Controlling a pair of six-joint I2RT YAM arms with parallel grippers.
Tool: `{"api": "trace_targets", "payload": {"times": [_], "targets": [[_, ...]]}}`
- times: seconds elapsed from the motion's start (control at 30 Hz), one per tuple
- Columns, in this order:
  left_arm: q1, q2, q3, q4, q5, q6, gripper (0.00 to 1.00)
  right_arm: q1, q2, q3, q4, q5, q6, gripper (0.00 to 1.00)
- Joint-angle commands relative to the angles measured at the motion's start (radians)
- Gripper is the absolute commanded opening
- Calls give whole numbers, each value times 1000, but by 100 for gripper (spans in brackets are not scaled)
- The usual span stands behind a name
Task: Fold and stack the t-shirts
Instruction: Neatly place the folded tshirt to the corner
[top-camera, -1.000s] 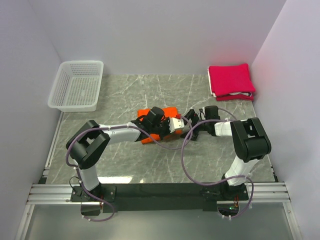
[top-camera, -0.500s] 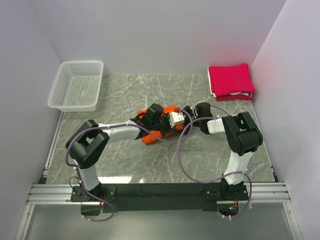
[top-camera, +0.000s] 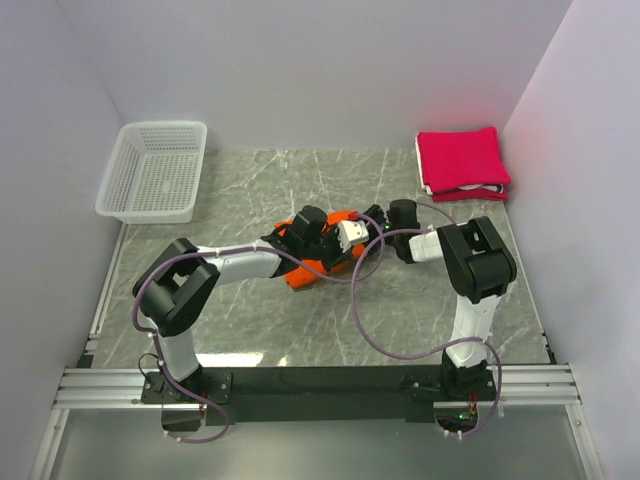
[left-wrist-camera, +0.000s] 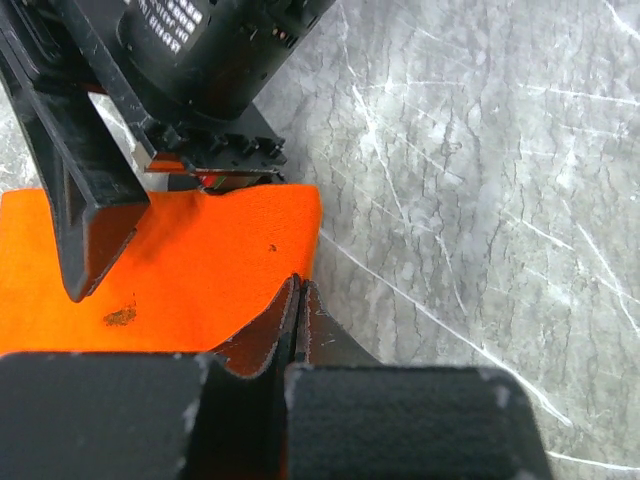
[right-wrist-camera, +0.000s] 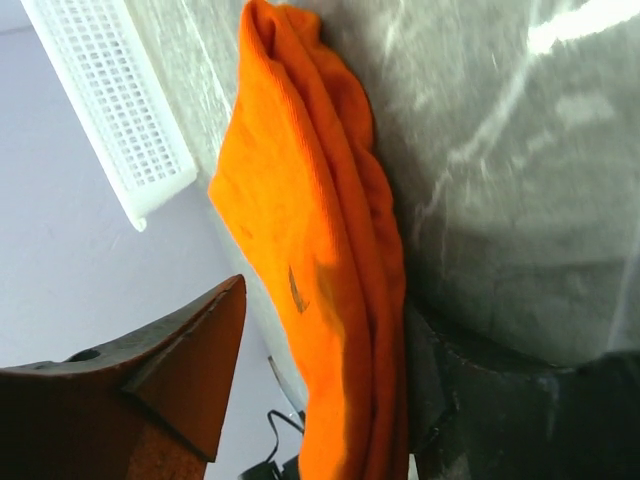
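The orange t-shirt (top-camera: 318, 266) lies folded on the table's middle, largely covered by my left arm. In the left wrist view the orange t-shirt (left-wrist-camera: 180, 270) fills the left side. My left gripper (left-wrist-camera: 298, 287) is shut, its tips at the cloth's right edge; I cannot tell whether cloth is pinched. My right gripper (right-wrist-camera: 325, 300) straddles the orange t-shirt's (right-wrist-camera: 300, 200) layered edge. Its jaws stand apart, the cloth lying against one finger with a gap to the other finger (right-wrist-camera: 170, 370). Folded crimson t-shirts (top-camera: 462, 163) with a white layer are stacked at the back right.
A white mesh basket (top-camera: 153, 170) stands at the back left corner. The two grippers, left gripper (top-camera: 345, 235) and right gripper (top-camera: 375, 218), are close together over the shirt's right end. Walls enclose the marble table (top-camera: 280, 320) on three sides.
My right gripper has moved left onto the orange shirt's right edge, and its jaws have narrowed around the cloth. The left gripper stayed shut on the shirt's edge.
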Motion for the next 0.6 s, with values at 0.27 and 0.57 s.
{"api": "trace_targets", "payload": {"times": [0.27, 0.57], "targets": [[9, 3, 45, 63, 42, -20, 1, 13, 88, 70, -51, 113, -113, 40], [127, -92, 77, -70, 117, -139, 28, 1, 9, 255, -310, 154, -442, 0]]}}
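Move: The orange t-shirt's middle lies some 7 cm back and 10 cm to the left of my right hand and about 2 cm below it; its raised right edge already runs between that hand's open fingers. My left hand still pinches the same edge nearer my bases, the t-shirt's middle about 3 cm ahead of it, 5 cm to its left and 4 cm below. The red t-shirts stand roughly 13 cm ahead and 23 cm to the right of my right hand, around its height. I push my right hand forward about 3 cm, dipping nearly 2 cm on the way before it lifts slightly, and shut its fingers on the orange t-shirt's edge while the wrist rolls some 15 degrees. Once that pinch is made, I part my left fingers a little way and ease that hand forward and up by 1 to 2 cm. ##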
